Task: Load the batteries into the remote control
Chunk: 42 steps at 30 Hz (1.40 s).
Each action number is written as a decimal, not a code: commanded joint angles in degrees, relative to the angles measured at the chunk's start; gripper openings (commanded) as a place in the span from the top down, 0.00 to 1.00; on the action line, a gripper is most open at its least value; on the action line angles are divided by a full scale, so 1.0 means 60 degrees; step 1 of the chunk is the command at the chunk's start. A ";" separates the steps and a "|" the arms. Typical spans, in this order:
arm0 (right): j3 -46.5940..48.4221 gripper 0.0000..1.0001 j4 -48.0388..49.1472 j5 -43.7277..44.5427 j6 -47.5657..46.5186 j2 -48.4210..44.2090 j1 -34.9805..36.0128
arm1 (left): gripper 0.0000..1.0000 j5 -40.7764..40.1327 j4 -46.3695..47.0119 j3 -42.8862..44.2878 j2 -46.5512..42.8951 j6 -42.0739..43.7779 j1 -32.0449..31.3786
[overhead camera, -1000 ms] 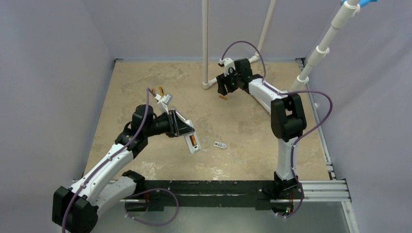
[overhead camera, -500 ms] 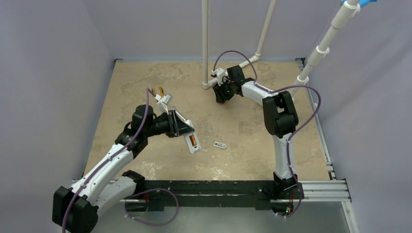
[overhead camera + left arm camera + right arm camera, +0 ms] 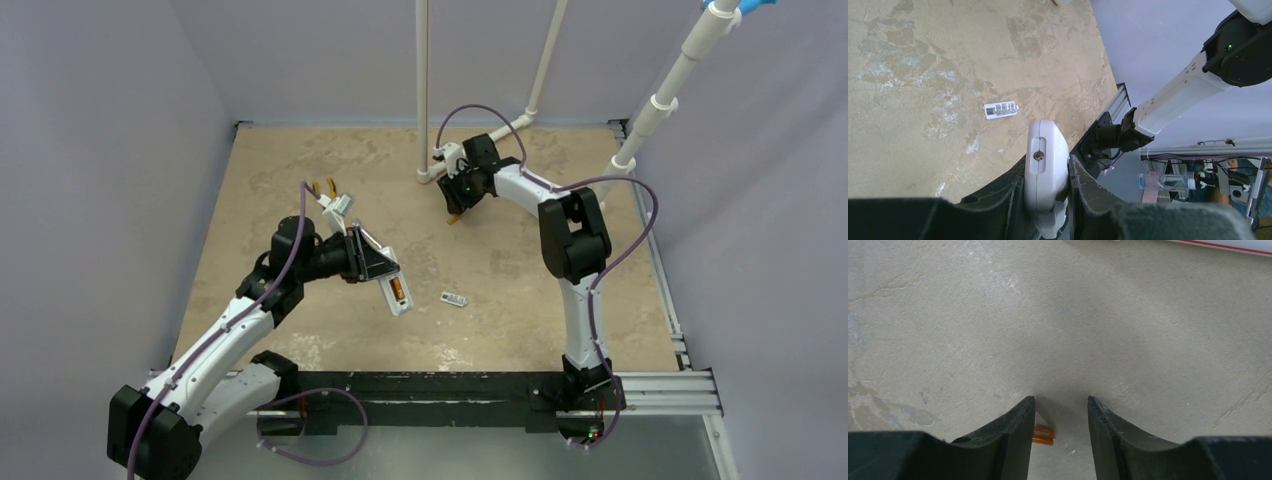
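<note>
My left gripper [image 3: 375, 265] is shut on the white remote control [image 3: 392, 285], held off the table with its back recess facing up. One orange battery [image 3: 397, 290] lies in that recess. In the left wrist view the remote control [image 3: 1045, 175] is clamped end-on between both fingers. My right gripper [image 3: 458, 198] is low at the far middle of the table, over a second battery [image 3: 455, 218]. In the right wrist view its jaws [image 3: 1060, 402] stand apart. The orange battery [image 3: 1044, 435] lies on the table between them, against the left finger and partly hidden by it.
A small whitish cover plate [image 3: 454, 299] lies on the table right of the remote, also seen as the cover plate [image 3: 1000, 109] from the left wrist. Yellow-handled pliers [image 3: 325, 187] lie behind the left gripper. A white pipe stand [image 3: 430, 172] stands beside the right gripper.
The right arm has come down over the loose battery, and its jaws have narrowed. The left arm and the remote have not moved.
</note>
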 commanded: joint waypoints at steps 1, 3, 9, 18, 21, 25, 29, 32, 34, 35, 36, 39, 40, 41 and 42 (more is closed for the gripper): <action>-0.0234 0.57 -0.0363 0.0347 0.0317 -0.0379 0.0160 | 1.00 0.0004 0.0533 -0.0028 -0.0111 -0.0125 0.0046; -0.0347 0.56 -0.0311 0.0350 0.0541 -0.0483 0.0218 | 1.00 0.0020 0.0550 -0.0029 -0.0068 -0.0135 0.0052; -0.0867 0.47 0.0830 0.1087 0.3358 -0.0846 0.0256 | 1.00 0.0036 0.0603 -0.0040 -0.0005 -0.0144 0.0054; -0.1822 0.40 0.1961 0.2336 0.8010 -0.1589 0.0245 | 1.00 0.0085 0.0672 -0.0082 -0.0019 -0.0158 0.0057; -0.2265 0.38 0.1975 0.2607 0.8992 -0.1897 0.0244 | 1.00 0.0012 0.0587 -0.0130 -0.0125 -0.0114 0.0054; -0.2788 0.37 0.1730 0.3157 0.9661 -0.2255 0.0249 | 1.00 -0.0022 0.0603 -0.0161 -0.0196 -0.0112 0.0061; -0.3203 0.36 0.1333 0.3808 1.0266 -0.2623 0.0360 | 1.00 -0.0022 0.0629 -0.0168 -0.0184 -0.0123 0.0053; -0.3120 0.35 0.0947 0.4366 1.0355 -0.2572 0.0604 | 1.00 -0.0022 0.0674 -0.0204 -0.0160 -0.0155 0.0053; -0.2803 0.35 0.0564 0.4677 1.0341 -0.2258 0.0803 | 1.00 0.0004 0.0723 -0.0227 -0.0122 -0.0165 0.0053; -0.2551 0.35 0.0266 0.4898 1.0359 -0.2046 0.0932 | 1.00 0.0007 0.0716 -0.0232 -0.0094 -0.0181 0.0053; -0.2309 0.35 -0.0043 0.5098 1.0427 -0.1811 0.1045 | 1.00 0.0031 0.0716 -0.0234 -0.0044 -0.0205 0.0061; -0.1904 0.35 -0.0460 0.5429 1.0593 -0.1387 0.1350 | 1.00 0.0093 0.1070 -0.0234 0.0008 -0.0294 0.0054; -0.1890 0.35 -0.0457 0.5507 1.0650 -0.1357 0.1432 | 1.00 0.0095 0.1093 -0.0233 0.0014 -0.0313 0.0061; -0.1915 0.35 -0.0444 0.5619 1.0723 -0.1329 0.1488 | 1.00 0.0088 0.1100 -0.0235 0.0004 -0.0316 0.0054; -0.1929 0.35 -0.0448 0.5705 1.0775 -0.1313 0.1523 | 1.00 0.0074 0.1086 -0.0233 -0.0010 -0.0317 0.0054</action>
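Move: The orange battery lies on the table close under the right hand, about 3 cm back of it and 1 cm below, largely hidden by one finger. The corner foot of the white pipes is some 6 cm ahead and 6 cm left of that hand; the pipe tee is about 12 cm ahead and 7 cm right. From the left hand, still holding the remote, the battery is roughly 24 cm ahead, 13 cm right and 20 cm below. The right hand backs about 4 cm over the orange battery, turning some 60 degrees clockwise while its fingers open wider. ##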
